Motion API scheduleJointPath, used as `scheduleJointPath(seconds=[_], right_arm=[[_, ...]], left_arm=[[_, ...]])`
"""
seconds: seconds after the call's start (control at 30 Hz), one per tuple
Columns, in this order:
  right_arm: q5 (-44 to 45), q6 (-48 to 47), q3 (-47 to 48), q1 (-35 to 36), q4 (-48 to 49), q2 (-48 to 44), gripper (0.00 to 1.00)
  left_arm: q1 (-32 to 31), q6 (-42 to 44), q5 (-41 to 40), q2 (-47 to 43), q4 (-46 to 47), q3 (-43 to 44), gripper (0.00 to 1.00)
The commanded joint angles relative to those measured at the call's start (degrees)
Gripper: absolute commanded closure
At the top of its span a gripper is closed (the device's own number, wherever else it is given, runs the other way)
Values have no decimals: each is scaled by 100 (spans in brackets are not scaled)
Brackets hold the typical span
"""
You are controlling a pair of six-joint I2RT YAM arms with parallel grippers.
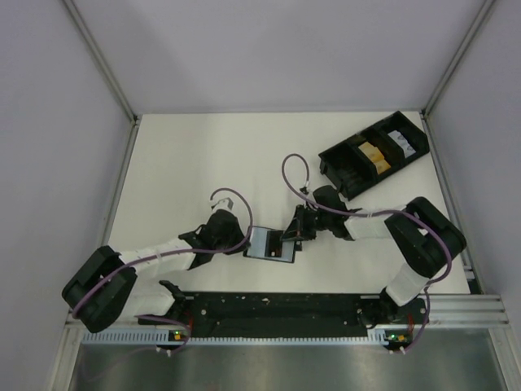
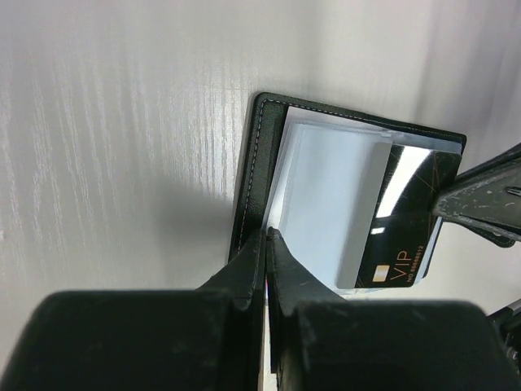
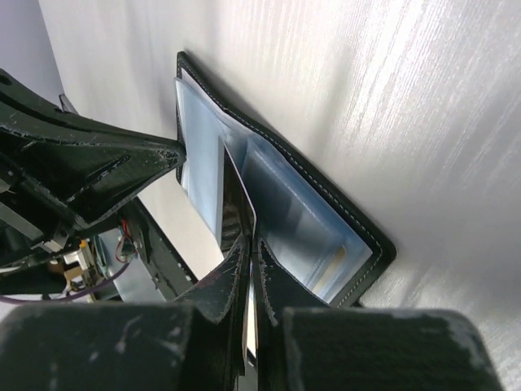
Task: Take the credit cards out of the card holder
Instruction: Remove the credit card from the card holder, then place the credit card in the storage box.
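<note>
The card holder (image 1: 265, 243) lies open on the table between my two grippers, black outside with white stitching (image 2: 248, 171) and glossy blue-grey inside (image 3: 285, 191). My left gripper (image 1: 246, 243) (image 2: 267, 235) is shut on the holder's left edge, pinning it. A black credit card (image 2: 403, 216) marked VIP sticks partway out of the right side. My right gripper (image 1: 295, 235) (image 3: 251, 243) is shut on that card (image 3: 238, 199), which I see edge-on and tilted up from the holder. A yellowish strip (image 3: 332, 267) shows inside the right pocket.
A long black compartmented tray (image 1: 373, 153) sits at the back right, holding yellow and white items. White walls close in the table on the left, back and right. The arms' base rail (image 1: 269, 308) runs along the near edge.
</note>
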Motion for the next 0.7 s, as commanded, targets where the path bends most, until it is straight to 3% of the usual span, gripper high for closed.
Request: scheduleJointPath(seconds=[0.0, 0.23, 0.5, 0.67], right_arm=[[232, -336, -83, -101, -429, -435, 100], [232, -407, -373, -294, -570, -1164, 100], [4, -293, -409, -856, -895, -2351, 100], [-224, -257, -128, -1690, -1264, -3019, 100]], left_arm=[[10, 16, -178, -130, -442, -156, 100], [10, -54, -248, -841, -450, -182, 99], [107, 86, -775, -2010, -986, 177, 57], [326, 472, -943, -2590, -1600, 643, 46]])
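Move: The right fingers already pinch the credit card, its middle about 3 cm to their left and 1 cm back. The open card holder's middle is some 5 cm left, 2 cm back and 2 cm below; its clasp is about 4 cm right and 3 cm back. From the left hand, shut at the holder's left part, the card lies roughly 9 cm right and 3 cm ahead, the holder's middle 8 cm right and 2 cm ahead. Right hand, still pinching the card, draws it right and up about 8 cm; left rises off the holder, opening. ##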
